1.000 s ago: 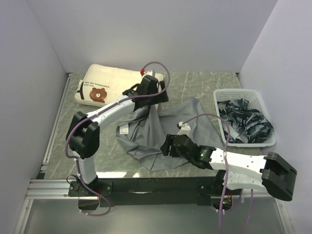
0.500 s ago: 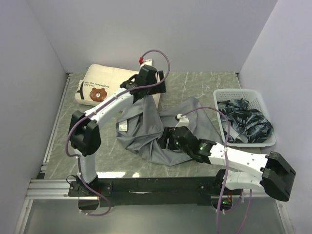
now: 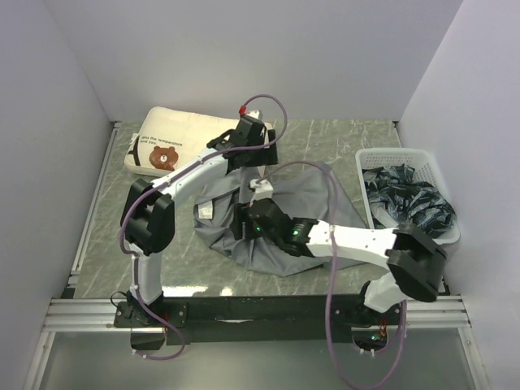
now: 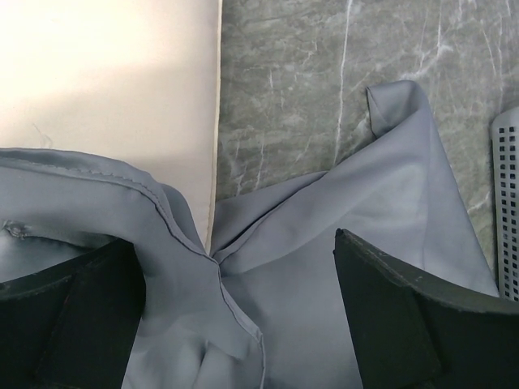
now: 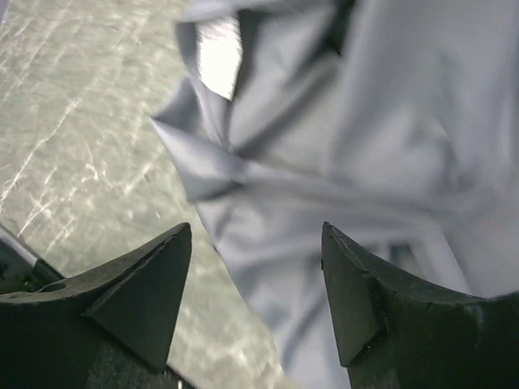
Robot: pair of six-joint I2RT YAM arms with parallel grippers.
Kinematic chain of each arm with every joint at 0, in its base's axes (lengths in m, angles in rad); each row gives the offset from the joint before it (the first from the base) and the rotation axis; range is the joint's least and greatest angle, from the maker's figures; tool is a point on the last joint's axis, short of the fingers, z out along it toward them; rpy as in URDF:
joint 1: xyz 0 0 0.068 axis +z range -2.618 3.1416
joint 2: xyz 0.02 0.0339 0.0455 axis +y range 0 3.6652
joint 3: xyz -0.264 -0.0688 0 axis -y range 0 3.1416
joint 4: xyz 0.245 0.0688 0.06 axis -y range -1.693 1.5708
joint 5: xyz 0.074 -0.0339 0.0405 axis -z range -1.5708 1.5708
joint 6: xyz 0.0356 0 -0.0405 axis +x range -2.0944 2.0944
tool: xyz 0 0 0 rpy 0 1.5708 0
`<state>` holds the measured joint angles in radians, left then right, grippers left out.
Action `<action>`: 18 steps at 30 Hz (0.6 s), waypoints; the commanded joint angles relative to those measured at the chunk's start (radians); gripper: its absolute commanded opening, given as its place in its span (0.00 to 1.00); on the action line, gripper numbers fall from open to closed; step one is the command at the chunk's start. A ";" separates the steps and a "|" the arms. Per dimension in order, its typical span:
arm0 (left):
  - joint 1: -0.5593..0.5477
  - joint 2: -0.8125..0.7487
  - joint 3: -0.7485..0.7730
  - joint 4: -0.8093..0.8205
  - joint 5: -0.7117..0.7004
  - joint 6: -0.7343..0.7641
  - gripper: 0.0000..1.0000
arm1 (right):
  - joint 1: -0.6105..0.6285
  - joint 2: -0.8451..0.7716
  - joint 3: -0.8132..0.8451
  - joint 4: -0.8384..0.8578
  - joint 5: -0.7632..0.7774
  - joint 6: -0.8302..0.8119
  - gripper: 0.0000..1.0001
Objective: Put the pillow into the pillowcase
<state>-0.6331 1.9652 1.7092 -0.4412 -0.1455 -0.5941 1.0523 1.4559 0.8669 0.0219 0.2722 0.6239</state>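
The cream pillow (image 3: pixel 175 146) with the brown bear face lies at the back left; its plain end shows in the left wrist view (image 4: pixel 105 81). The grey pillowcase (image 3: pixel 219 223) is rumpled mid-table, its upper edge reaching the pillow. My left gripper (image 3: pixel 249 156) hovers at that edge, open wide (image 4: pixel 235 324), with the case's stitched hem (image 4: pixel 186 235) draped over its left finger (image 4: pixel 65 324). My right gripper (image 3: pixel 242 226) hangs open (image 5: pixel 255 284) above the case's left part (image 5: pixel 349 146), near its white tag (image 5: pixel 219 53), with nothing in it.
A white slotted basket (image 3: pixel 402 154) holding dark crumpled fabric (image 3: pixel 410 203) stands at the right, its edge visible in the left wrist view (image 4: pixel 507 203). White walls close in the back and both sides. The right arm lies across the pillowcase's near half.
My right arm has swung left across the pillowcase, its gripper going from the case's near edge to beside the tag. The left gripper shifted slightly at the case's upper edge.
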 commanded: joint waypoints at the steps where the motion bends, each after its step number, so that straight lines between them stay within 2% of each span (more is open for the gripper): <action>1: 0.027 0.008 0.001 0.004 0.063 0.037 0.93 | 0.018 0.125 0.125 0.107 0.041 -0.159 0.73; 7: 0.039 0.018 -0.003 -0.004 0.096 0.073 0.91 | 0.021 0.359 0.259 0.066 0.038 -0.179 0.76; 10: 0.039 0.034 -0.006 -0.007 0.110 0.079 0.88 | 0.032 0.423 0.261 0.021 0.054 -0.138 0.72; 13: 0.039 0.034 -0.028 0.007 0.126 0.079 0.83 | 0.063 0.380 0.178 0.004 0.119 -0.086 0.37; 14: 0.039 0.032 -0.037 0.012 0.133 0.077 0.80 | 0.090 0.345 0.156 -0.003 0.130 -0.073 0.22; 17: 0.038 0.023 -0.069 0.042 0.167 0.065 0.72 | 0.132 0.273 0.075 -0.053 0.151 -0.017 0.07; 18: 0.033 0.023 -0.077 0.050 0.173 0.059 0.68 | 0.141 0.255 0.052 -0.071 0.148 -0.001 0.05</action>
<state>-0.5915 1.9965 1.6592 -0.4301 -0.0284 -0.5369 1.1366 1.8309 0.9897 0.0238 0.3618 0.5430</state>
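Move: A loose fold of the pillowcase's near left part lies about 11 cm below the right hand, roughly 4 cm to its left and 2 cm ahead. From that hand, the white label is some 10 cm left and 5 cm ahead, the pillow's middle about 12 cm left and 24 cm ahead. The left hand hovers over the pillowcase rim, around 8 cm beneath, 3 cm back and 2 cm left; the pillow's middle is about 19 cm to its left and 4 cm ahead. Nearly shut by the end, the right fingers pinch the pillowcase fold after swinging forward-left over it, then dropping about 10 cm with the hand rolling some 15 degrees left side down; as they close, the hand draws back and a little right. The left hand edges slightly left, then sinks about 3 cm towards the pillowcase rim, its fingers starting to close. ##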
